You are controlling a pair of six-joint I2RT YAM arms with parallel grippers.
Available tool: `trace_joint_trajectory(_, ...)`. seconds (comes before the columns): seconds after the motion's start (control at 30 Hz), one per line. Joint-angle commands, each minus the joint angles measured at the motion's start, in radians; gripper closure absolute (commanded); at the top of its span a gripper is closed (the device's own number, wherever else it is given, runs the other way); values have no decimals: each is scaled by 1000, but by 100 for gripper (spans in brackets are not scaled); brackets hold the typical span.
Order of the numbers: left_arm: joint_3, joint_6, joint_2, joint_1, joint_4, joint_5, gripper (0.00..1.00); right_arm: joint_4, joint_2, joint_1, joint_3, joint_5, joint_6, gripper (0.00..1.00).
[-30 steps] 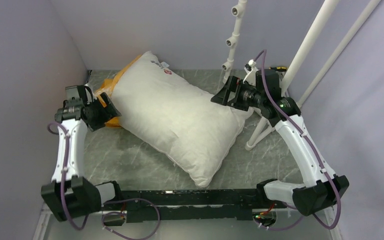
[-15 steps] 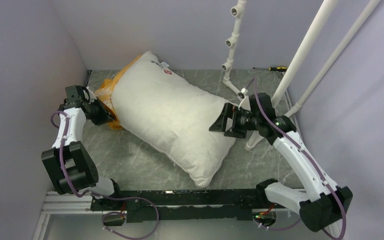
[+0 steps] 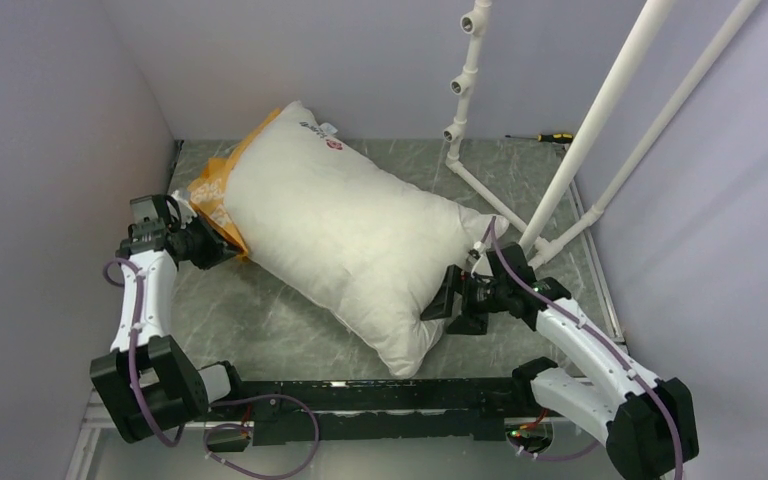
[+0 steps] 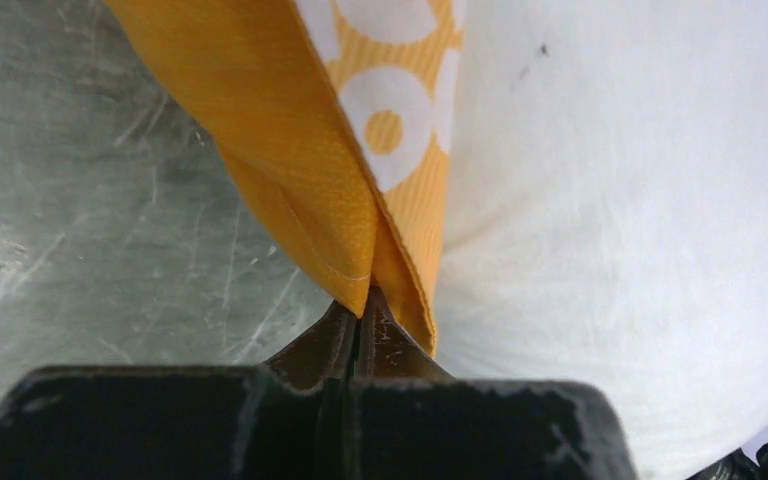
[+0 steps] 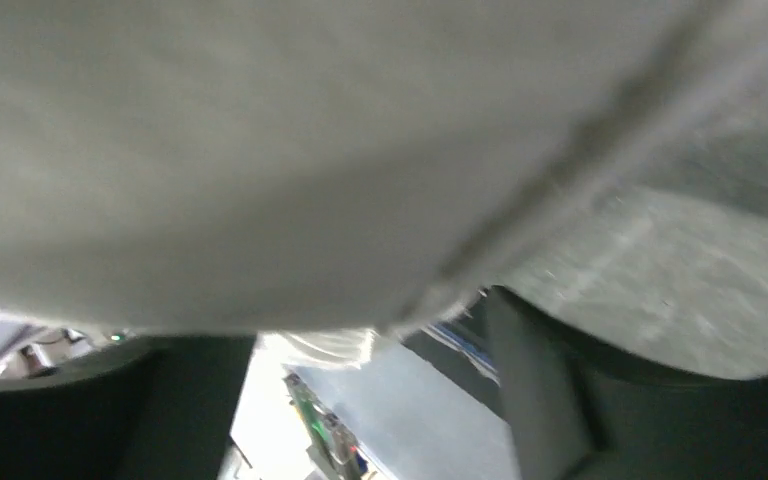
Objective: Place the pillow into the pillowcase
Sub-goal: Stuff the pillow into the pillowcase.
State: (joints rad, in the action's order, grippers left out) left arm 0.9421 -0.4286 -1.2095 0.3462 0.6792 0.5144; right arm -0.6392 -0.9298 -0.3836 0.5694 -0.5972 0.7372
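The plump white pillow [image 3: 350, 240] lies diagonally across the table, its far end with the small red logo [image 3: 337, 144] toward the back wall. The orange pillowcase [image 3: 215, 195] is bunched under the pillow's left side. My left gripper [image 3: 222, 250] is shut on a folded edge of the pillowcase [image 4: 300, 150], right beside the pillow [image 4: 640, 200]. My right gripper [image 3: 438, 305] stands open at the pillow's near right edge. In the right wrist view the pillow [image 5: 260, 150] fills the top, its seam just above the open gripper [image 5: 360, 340].
A white pipe frame [image 3: 580, 150] rises at the back right, its base tubes running along the grey marbled table [image 3: 260, 320]. A screwdriver [image 3: 550, 137] lies by the back wall. Lilac walls close in on the left, the back and the right.
My left gripper has moved down slightly and shut on the pillowcase edge. My right arm has swung from the pillow's far right side down to its near right edge.
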Motion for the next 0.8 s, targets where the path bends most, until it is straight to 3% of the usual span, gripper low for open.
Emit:
trace_joint_trajectory(0.0, -39, -33, 78, -3, 44, 71, 100, 465, -47, -26, 31, -89, 167, 32)
trace_joint_trajectory(0.07, -57, -41, 103, -4, 60, 77, 100, 526, -89, -30, 102, -54, 174, 70)
trace_joint_trajectory(0.1, -71, -51, 114, -4, 60, 93, 100, 506, -103, -31, 153, -21, 154, 84)
trace_joint_trajectory(0.13, -85, -60, 126, -4, 56, 113, 100, 472, -114, -29, 207, 8, 131, 97)
trace_joint_trajectory(0.17, -95, -68, 137, -5, 60, 126, 100, 406, -119, -28, 270, 54, 107, 100)
trace_joint_trajectory(0.27, -125, -91, 186, -17, 68, 156, 100, 324, -131, -23, 430, 134, 62, 100)
trace_joint_trajectory(0.4, -157, -176, 254, -110, 27, 211, 100, 376, -149, -21, 442, 89, 103, 100)
trace_joint_trajectory(0.6, -138, -380, 314, -415, -117, 141, 100, 474, -116, -21, 346, 18, 190, 100)
trace_joint_trajectory(0.77, -45, -460, 236, -712, -218, -17, 100, 262, -86, -20, 386, 98, 86, 100)
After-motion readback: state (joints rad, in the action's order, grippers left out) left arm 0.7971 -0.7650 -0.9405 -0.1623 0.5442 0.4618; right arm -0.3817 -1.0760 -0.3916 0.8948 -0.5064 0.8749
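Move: Around the pillow's right-hand edge stand the right hand's open fingers, the edge some 2 cm to their left and about level. The pillow's near corner droops about 8 cm left of that hand, 9 cm back and 4 cm lower; the white pipe frame's base is roughly 16 cm to its right and 17 cm ahead. Already pinching the pillowcase rim, the left hand has the pillow's middle about 22 cm to its right and 5 cm ahead. Closing on the pillow's edge, the right hand pinches it and heaves it up about 15 cm and forward 11 cm, tipping its fingers upward some 20 degrees, then sinks about 3 cm, still gripping. The left keeps hold of the pillowcase rim, easing back and right, then swinging quickly right along the pillow's near side, some 14 cm in all, rising slightly and turning clockwise. ##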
